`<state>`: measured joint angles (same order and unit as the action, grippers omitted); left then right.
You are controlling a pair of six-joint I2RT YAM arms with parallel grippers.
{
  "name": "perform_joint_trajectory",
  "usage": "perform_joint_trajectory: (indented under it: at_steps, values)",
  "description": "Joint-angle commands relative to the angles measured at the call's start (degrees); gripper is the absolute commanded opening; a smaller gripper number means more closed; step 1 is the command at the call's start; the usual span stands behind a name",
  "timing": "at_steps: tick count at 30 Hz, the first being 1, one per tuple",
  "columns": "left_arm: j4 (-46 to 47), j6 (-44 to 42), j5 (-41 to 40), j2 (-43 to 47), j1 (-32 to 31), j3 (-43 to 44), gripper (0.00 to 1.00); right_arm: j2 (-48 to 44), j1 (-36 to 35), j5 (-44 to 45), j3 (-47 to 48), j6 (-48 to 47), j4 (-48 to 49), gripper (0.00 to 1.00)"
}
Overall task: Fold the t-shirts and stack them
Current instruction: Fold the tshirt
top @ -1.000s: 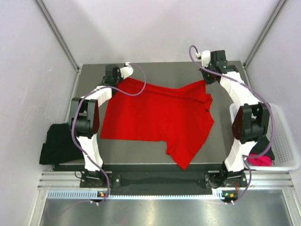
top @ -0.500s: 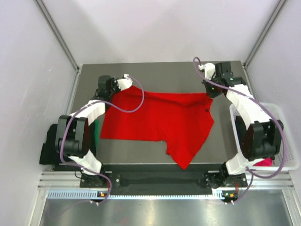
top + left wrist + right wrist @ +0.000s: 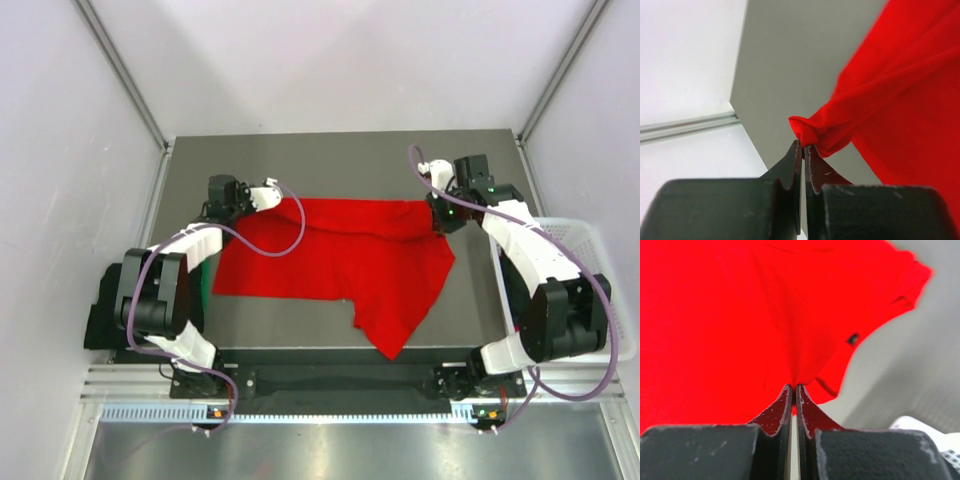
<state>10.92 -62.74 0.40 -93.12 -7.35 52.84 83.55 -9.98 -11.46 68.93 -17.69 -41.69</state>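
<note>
The red t-shirt (image 3: 330, 255) lies spread on the grey table (image 3: 340, 160), one part hanging toward the near edge. My left gripper (image 3: 272, 197) is shut on the shirt's far left corner, and the left wrist view shows a bunched knot of red cloth (image 3: 812, 131) pinched at the closed tips (image 3: 803, 146). My right gripper (image 3: 441, 216) is shut on the far right corner. In the right wrist view the red t-shirt (image 3: 740, 315) runs straight into the closed tips (image 3: 794, 386). A black t-shirt (image 3: 108, 305) lies off the table's left side, with a sliver of green t-shirt (image 3: 205, 275) beside it.
A white mesh basket (image 3: 605, 290) stands off the table's right side, behind the right arm. Grey walls and metal frame posts (image 3: 125, 75) enclose the table on three sides. Purple cables (image 3: 290, 225) loop from both arms, the left one over the cloth.
Both grippers have come toward the near side from the far corners, drawing the red shirt's far edge with them. The shirt's far edge now lies straighter and nearer.
</note>
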Motion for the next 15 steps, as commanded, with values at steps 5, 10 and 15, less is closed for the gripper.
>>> perform_joint_trajectory:
  at_steps: [5,10,15]
  values:
    - [-2.03,-0.12,-4.09,3.64,1.38,0.42,0.18,-4.97,-1.54,-5.23,-2.65,1.26,0.38,0.0]
    - [-13.78,20.25,-1.48,6.55,1.55,12.44,0.55,-5.33,-1.54,-5.67,-4.06,1.17,1.44,0.0]
    - [-36.08,38.35,6.35,-1.51,1.55,28.24,0.56,-4.62,-1.62,-5.76,-3.62,0.91,1.53,0.0]
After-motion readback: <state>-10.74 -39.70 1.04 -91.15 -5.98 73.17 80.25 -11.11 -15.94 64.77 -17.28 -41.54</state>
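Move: The left fingers still pinch the t-shirt's far left corner, with the table only a centimetre or two below them. From that hand the shirt's middle lies about 21 cm right and 11 cm back, the dark clothes pile some 22 cm left and 23 cm back. The right fingers still hold the far right part of the shirt. From them the sleeve end is about 29 cm back and 12 cm left, and the basket roughly 30 cm right and 16 cm back. Easing back and left by a centimetre or two and sinking slightly, the left hand sets its corner down, opens a bit over halfway and lets go, then climbs quickly some 8 cm clear, rolling about 20 degrees left side down. The right hand keeps its pinch and draws the cloth about 2 cm back and slightly left, slowing to a stop. ##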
